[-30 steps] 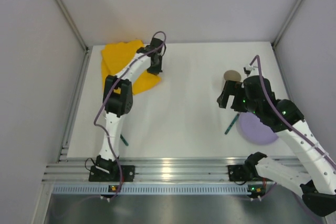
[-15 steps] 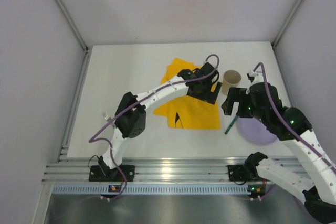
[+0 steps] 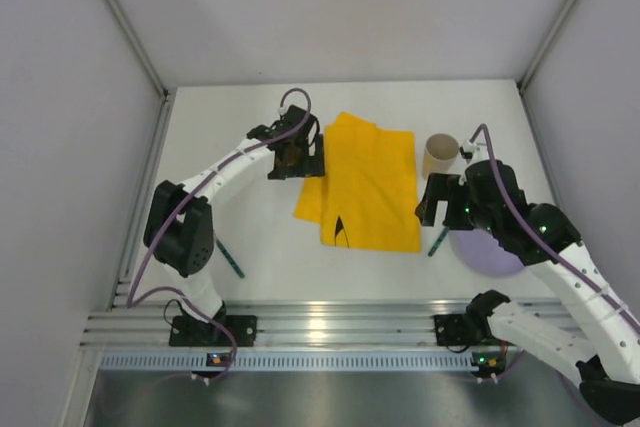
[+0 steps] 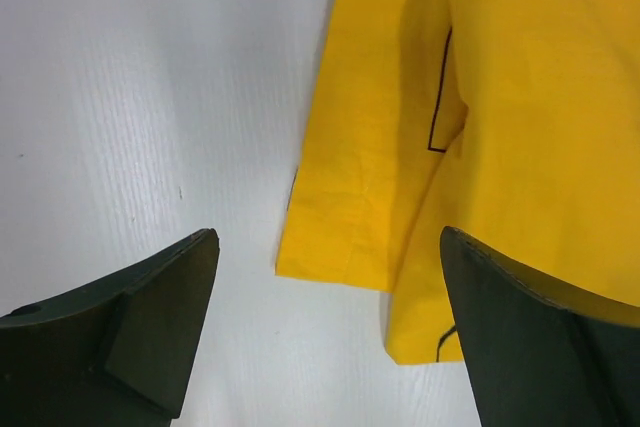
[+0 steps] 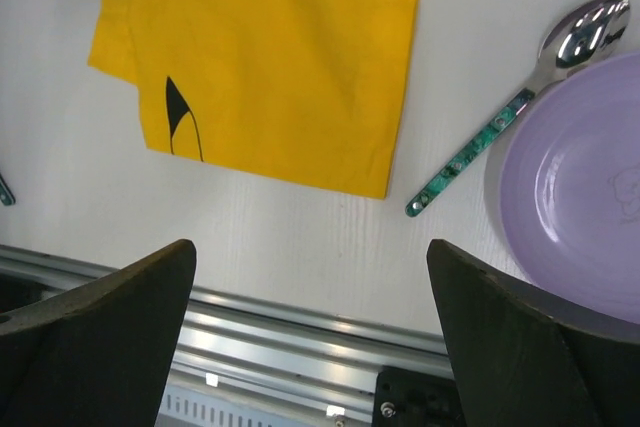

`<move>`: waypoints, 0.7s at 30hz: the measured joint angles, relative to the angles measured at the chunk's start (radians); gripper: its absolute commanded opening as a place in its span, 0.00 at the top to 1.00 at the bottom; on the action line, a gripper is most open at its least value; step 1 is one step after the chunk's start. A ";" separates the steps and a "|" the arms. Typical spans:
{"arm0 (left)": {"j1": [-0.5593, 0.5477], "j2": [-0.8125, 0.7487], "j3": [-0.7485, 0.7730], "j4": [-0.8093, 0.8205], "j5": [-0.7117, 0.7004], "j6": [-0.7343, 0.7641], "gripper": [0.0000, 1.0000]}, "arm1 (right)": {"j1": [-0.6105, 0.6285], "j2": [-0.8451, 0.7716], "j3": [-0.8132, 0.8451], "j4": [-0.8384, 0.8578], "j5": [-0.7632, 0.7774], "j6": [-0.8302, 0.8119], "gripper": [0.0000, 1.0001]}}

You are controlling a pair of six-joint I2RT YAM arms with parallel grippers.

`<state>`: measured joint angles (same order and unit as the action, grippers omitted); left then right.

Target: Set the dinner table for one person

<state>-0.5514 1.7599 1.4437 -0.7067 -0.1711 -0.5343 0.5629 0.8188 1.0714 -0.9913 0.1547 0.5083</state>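
The dinner table (image 3: pixel 255 212) is a white top. A yellow cloth mat (image 3: pixel 368 185) lies flat near its middle, with a fold along its left side. My left gripper (image 3: pixel 298 160) hangs open over the mat's left edge; in the left wrist view the mat (image 4: pixel 490 97) fills the right half, and the gripper (image 4: pixel 330 322) holds nothing. My right gripper (image 3: pixel 441 203) is open and empty by the mat's right edge. A purple plate (image 5: pixel 580 182) and a green-handled spoon (image 5: pixel 500 122) lie under the right arm. A tan cup (image 3: pixel 440 154) stands behind them.
A second green-handled utensil (image 3: pixel 231 259) lies at the front left, near the left arm. The ribbed silver rail (image 3: pixel 330 325) runs along the near edge, also seen as the rail (image 5: pixel 300 312) in the right wrist view. Grey walls close in the table's back and sides.
The left gripper carried the mat from the back left to the middle, opened, let it go and drew back to its left edge. The right arm shifted only slightly.
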 measured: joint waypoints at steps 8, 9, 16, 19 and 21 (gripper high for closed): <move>0.006 0.240 0.010 0.012 0.034 0.058 0.25 | 0.000 0.089 -0.122 0.067 -0.016 0.021 0.00; 0.006 0.261 0.013 0.014 0.045 0.055 0.26 | 0.000 0.099 -0.132 0.085 -0.016 0.025 0.00; 0.017 0.309 0.082 0.023 0.074 0.081 0.83 | -0.001 0.187 -0.192 0.216 -0.011 0.034 0.00; 0.017 0.311 0.087 0.031 0.106 0.090 1.00 | -0.009 0.260 -0.238 0.283 -0.013 0.040 0.00; 0.017 0.311 0.087 0.031 0.113 0.095 1.00 | -0.019 0.323 -0.263 0.318 -0.023 0.047 0.00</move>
<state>-0.5346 2.0712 1.5303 -0.6754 -0.0586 -0.4389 0.5438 1.1423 0.8082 -0.6731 0.1318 0.5552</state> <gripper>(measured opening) 0.033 0.996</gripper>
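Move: The left hand hangs open about 10 cm over the yellow cloth's left edge, which is 2 cm to its right and 1 cm ahead; the cloth's middle is some 17 cm right and 2 cm ahead. The near-right corner of the cloth lies about 4 cm ahead of the right hand, 1 cm left and 22 cm below; the spoon is roughly 10 cm ahead and 6 cm right, the purple plate 6 cm ahead and 17 cm right. Left drops about 10 cm and pinches the cloth's left edge; open right sinks 13 cm towards its near-right corner. ##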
